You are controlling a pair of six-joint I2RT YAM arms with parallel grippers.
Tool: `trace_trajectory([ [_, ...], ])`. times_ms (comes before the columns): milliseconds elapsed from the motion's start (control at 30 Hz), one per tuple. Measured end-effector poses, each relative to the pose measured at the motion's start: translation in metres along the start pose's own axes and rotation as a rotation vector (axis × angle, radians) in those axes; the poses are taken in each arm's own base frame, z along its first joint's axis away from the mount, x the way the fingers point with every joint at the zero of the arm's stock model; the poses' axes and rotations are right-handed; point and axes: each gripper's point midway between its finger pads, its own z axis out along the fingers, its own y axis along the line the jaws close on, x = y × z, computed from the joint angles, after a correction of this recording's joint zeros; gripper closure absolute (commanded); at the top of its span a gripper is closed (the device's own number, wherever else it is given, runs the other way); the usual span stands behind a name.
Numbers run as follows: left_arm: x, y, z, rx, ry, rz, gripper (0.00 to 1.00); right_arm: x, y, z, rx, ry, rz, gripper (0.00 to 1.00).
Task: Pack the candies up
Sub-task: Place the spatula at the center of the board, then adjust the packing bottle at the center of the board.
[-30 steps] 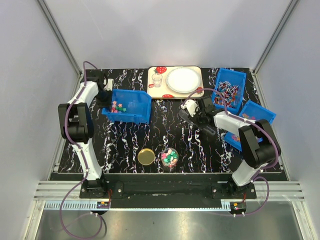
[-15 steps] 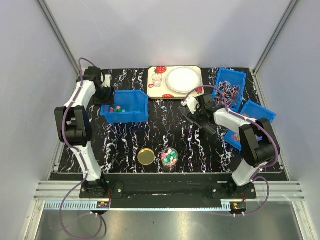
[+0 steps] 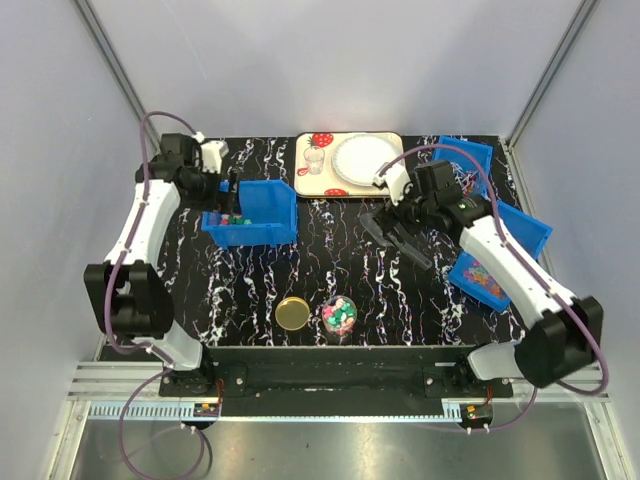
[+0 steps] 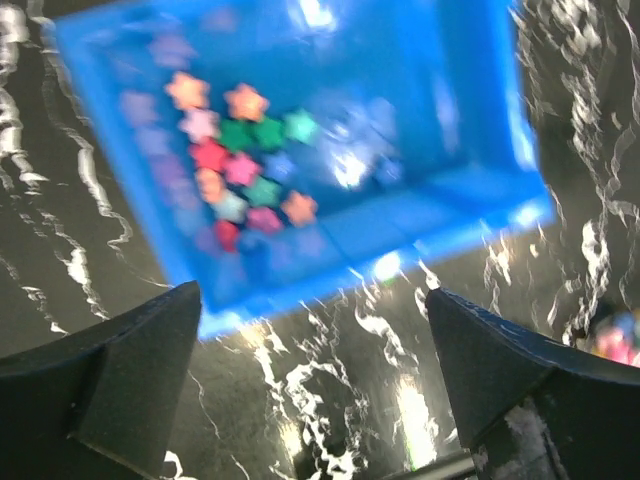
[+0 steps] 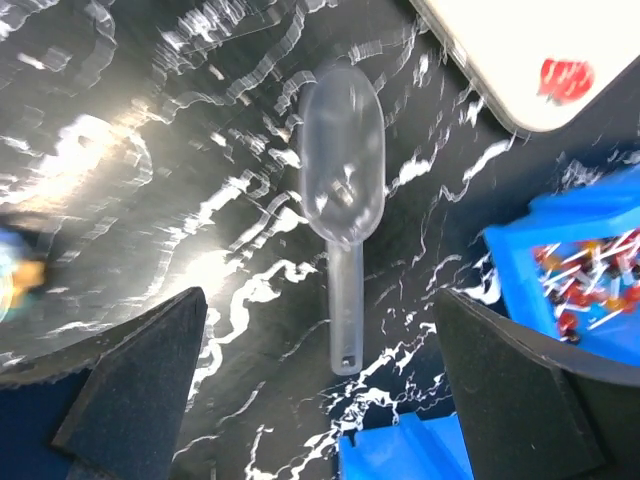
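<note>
The candies (image 4: 240, 170) are bright star-shaped sweets lying in a blue bin (image 3: 262, 205) at the left of the table; in the top view they show as the candies (image 3: 232, 217). More of them fill a small clear jar (image 3: 339, 314) near the front edge. My left gripper (image 4: 310, 385) hangs open just outside the bin's (image 4: 470, 200) near wall, holding nothing; in the top view the left gripper (image 3: 226, 186) is at the bin's back left corner. My right gripper (image 5: 320, 390) is open above a clear plastic scoop (image 5: 342, 180) that lies on the table. In the top view the right gripper (image 3: 398, 235) is right of centre.
A gold lid (image 3: 293, 313) lies left of the jar. A tray (image 3: 312, 180) with a white plate (image 3: 366, 158) stands at the back. Two blue bins sit at the right: one with stick sweets (image 3: 462, 165), one with pastel sweets (image 3: 500, 250).
Both grippers have opened. The left one let go of the tilted blue bin, which now rests flat, and drew back. The right one released the scoop and pulled up and back.
</note>
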Motion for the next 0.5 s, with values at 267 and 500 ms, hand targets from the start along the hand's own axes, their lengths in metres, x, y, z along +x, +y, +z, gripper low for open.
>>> trace_trajectory([
  [267, 0.056, -0.074, -0.012, 0.14, 0.024, 0.247, 0.01, -0.018, 0.111, -0.027, -0.216, -0.059, -0.19, 0.0],
  [500, 0.106, -0.087, -0.017, 0.222, 0.028, 0.371, 0.01, 0.022, 0.153, -0.007, -0.345, 0.07, -0.222, 0.0],
])
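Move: The gold lid lies about 22 cm back and 15 cm right of the left hand, 16 cm below; the blue candy box is nearly under that hand, its middle 3 cm ahead and 4 cm right. The candy jar stands roughly 16 cm back and 12 cm left of the right hand, 12 cm below; the released spatula lies 2 cm ahead and 3 cm right of that hand, 16 cm below. Both hands, fingers open, sweep back and inward some 15 cm, left towards the lid, right towards the jar. ##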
